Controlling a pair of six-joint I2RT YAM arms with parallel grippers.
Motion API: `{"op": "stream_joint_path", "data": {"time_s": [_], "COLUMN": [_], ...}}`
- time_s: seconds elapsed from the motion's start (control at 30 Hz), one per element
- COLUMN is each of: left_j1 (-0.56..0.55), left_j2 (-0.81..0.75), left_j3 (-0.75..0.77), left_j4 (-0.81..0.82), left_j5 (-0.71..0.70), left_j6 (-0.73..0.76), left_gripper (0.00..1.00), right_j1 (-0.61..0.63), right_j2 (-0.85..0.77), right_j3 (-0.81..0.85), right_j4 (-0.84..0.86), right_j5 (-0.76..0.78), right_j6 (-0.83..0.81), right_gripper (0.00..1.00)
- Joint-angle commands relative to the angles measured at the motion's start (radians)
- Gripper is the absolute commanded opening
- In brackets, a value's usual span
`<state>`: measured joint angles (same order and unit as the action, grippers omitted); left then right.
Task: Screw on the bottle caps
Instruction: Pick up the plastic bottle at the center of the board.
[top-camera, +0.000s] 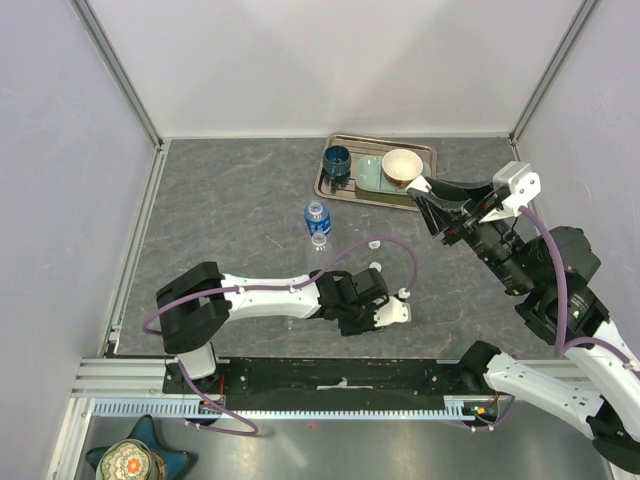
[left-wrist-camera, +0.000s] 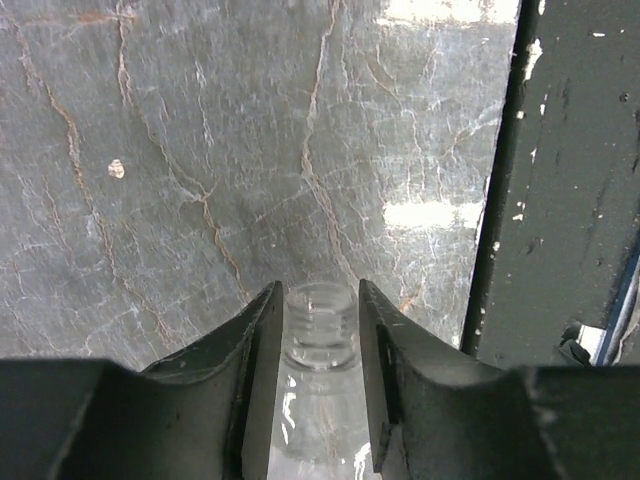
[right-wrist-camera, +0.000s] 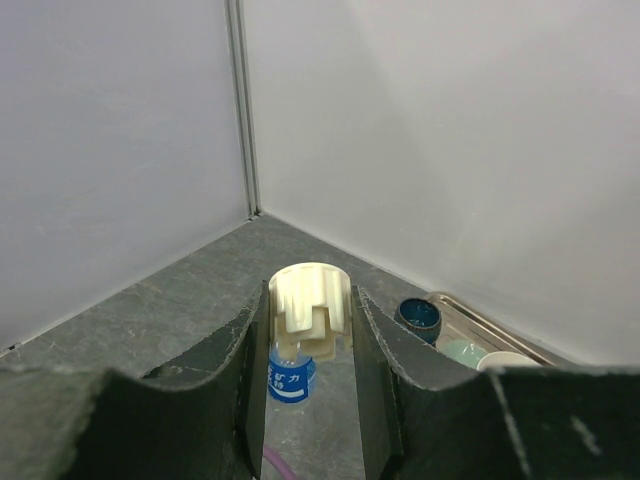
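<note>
In the left wrist view my left gripper (left-wrist-camera: 320, 300) is open around the threaded neck of a clear bottle (left-wrist-camera: 318, 400) that has no cap. The grey table lies behind it. From above, that gripper (top-camera: 378, 305) sits low near the front rail. My right gripper (right-wrist-camera: 308, 300) is shut on a cream ribbed bottle cap (right-wrist-camera: 310, 290) and held up in the air. In the top view it (top-camera: 425, 192) hovers by the tray. A blue-labelled bottle (top-camera: 317, 215) stands mid-table, also seen past the cap as the same bottle (right-wrist-camera: 290, 378). Small white caps (top-camera: 374, 243) (top-camera: 375, 266) lie on the table.
A metal tray (top-camera: 340, 190) at the back holds a dark blue cup (top-camera: 337, 160), a pale green dish (top-camera: 370, 172) and a white-and-tan bowl (top-camera: 402, 165). A purple cable (top-camera: 400, 250) loops over the table. The black front rail (left-wrist-camera: 570, 200) runs close to my left gripper.
</note>
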<state>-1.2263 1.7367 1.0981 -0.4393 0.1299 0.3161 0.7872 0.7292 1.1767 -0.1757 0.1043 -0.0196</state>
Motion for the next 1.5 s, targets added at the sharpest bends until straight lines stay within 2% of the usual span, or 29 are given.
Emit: {"op": "stream_joint_path", "data": {"time_s": [0.0, 0.03, 0.07, 0.17, 0.5, 0.63, 0.8, 0.87, 1.03, 1.47], "left_j1": [-0.007, -0.007, -0.009, -0.010, -0.015, -0.015, -0.015, -0.019, -0.067, -0.098], "left_j2": [-0.002, -0.005, -0.017, -0.045, -0.160, -0.238, -0.371, -0.416, -0.470, -0.370], "left_j3": [-0.020, -0.021, -0.024, -0.030, 0.031, 0.039, -0.049, -0.134, -0.295, -0.340], "left_j4": [0.042, 0.043, 0.045, 0.044, -0.070, -0.211, -0.337, -0.363, -0.336, -0.171], "left_j5": [-0.035, -0.042, -0.042, -0.062, -0.090, -0.079, -0.024, 0.010, 0.042, -0.067], "left_j6": [0.049, 0.048, 0.049, 0.051, 0.057, 0.078, 0.097, 0.081, 0.055, 0.049], "left_gripper": [0.54, 0.61, 0.74, 0.99, 0.99, 0.99, 0.99, 0.99, 1.00, 0.99], "right_j1": [-0.002, -0.002, -0.002, -0.003, -0.002, -0.002, -0.002, -0.003, -0.002, -0.002], "right_j2": [-0.004, -0.001, -0.001, -0.001, 0.007, 0.013, 0.009, 0.010, 0.022, 0.042], "right_j3": [0.004, 0.005, 0.006, 0.006, 0.026, 0.041, 0.054, 0.060, 0.075, 0.093], "right_j4": [0.008, 0.010, 0.005, 0.002, -0.010, -0.034, -0.047, -0.050, -0.059, -0.065], "right_j5": [0.012, 0.009, 0.009, 0.008, -0.002, -0.005, -0.002, -0.003, -0.002, -0.023], "right_j6": [0.004, 0.004, 0.004, 0.006, 0.007, 0.001, -0.002, -0.005, -0.009, -0.003], "right_gripper": [0.01, 0.02, 0.02, 0.03, 0.03, 0.04, 0.04, 0.04, 0.04, 0.04]}}
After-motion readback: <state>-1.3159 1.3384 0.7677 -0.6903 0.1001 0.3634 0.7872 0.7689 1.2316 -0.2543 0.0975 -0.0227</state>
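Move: The left hand's fingers are around the neck of the clear plastic bottle, which lies on its side with its mouth to the right; its middle is about 8 cm left of the hand, 2 cm back and at its height. The nearer loose cap is some 14 cm ahead, 4 cm right and 3 cm below; the blue-labelled bottle stands 21 cm ahead, 9 cm left, its middle 6 cm higher. From the right hand, the clear bottle's middle is roughly 18 cm left, 11 cm back and 44 cm below. Up, then left and back in an arc over the lying bottle: the left hand opens wide to release the neck, climbs about 8 cm, swings some 13 cm left and 6 cm back towards the base end, and sinks to its starting height. The wrist tilts about 10 degrees so the fingers point more nearly straight down, staying wide open on either side of the bottle. ##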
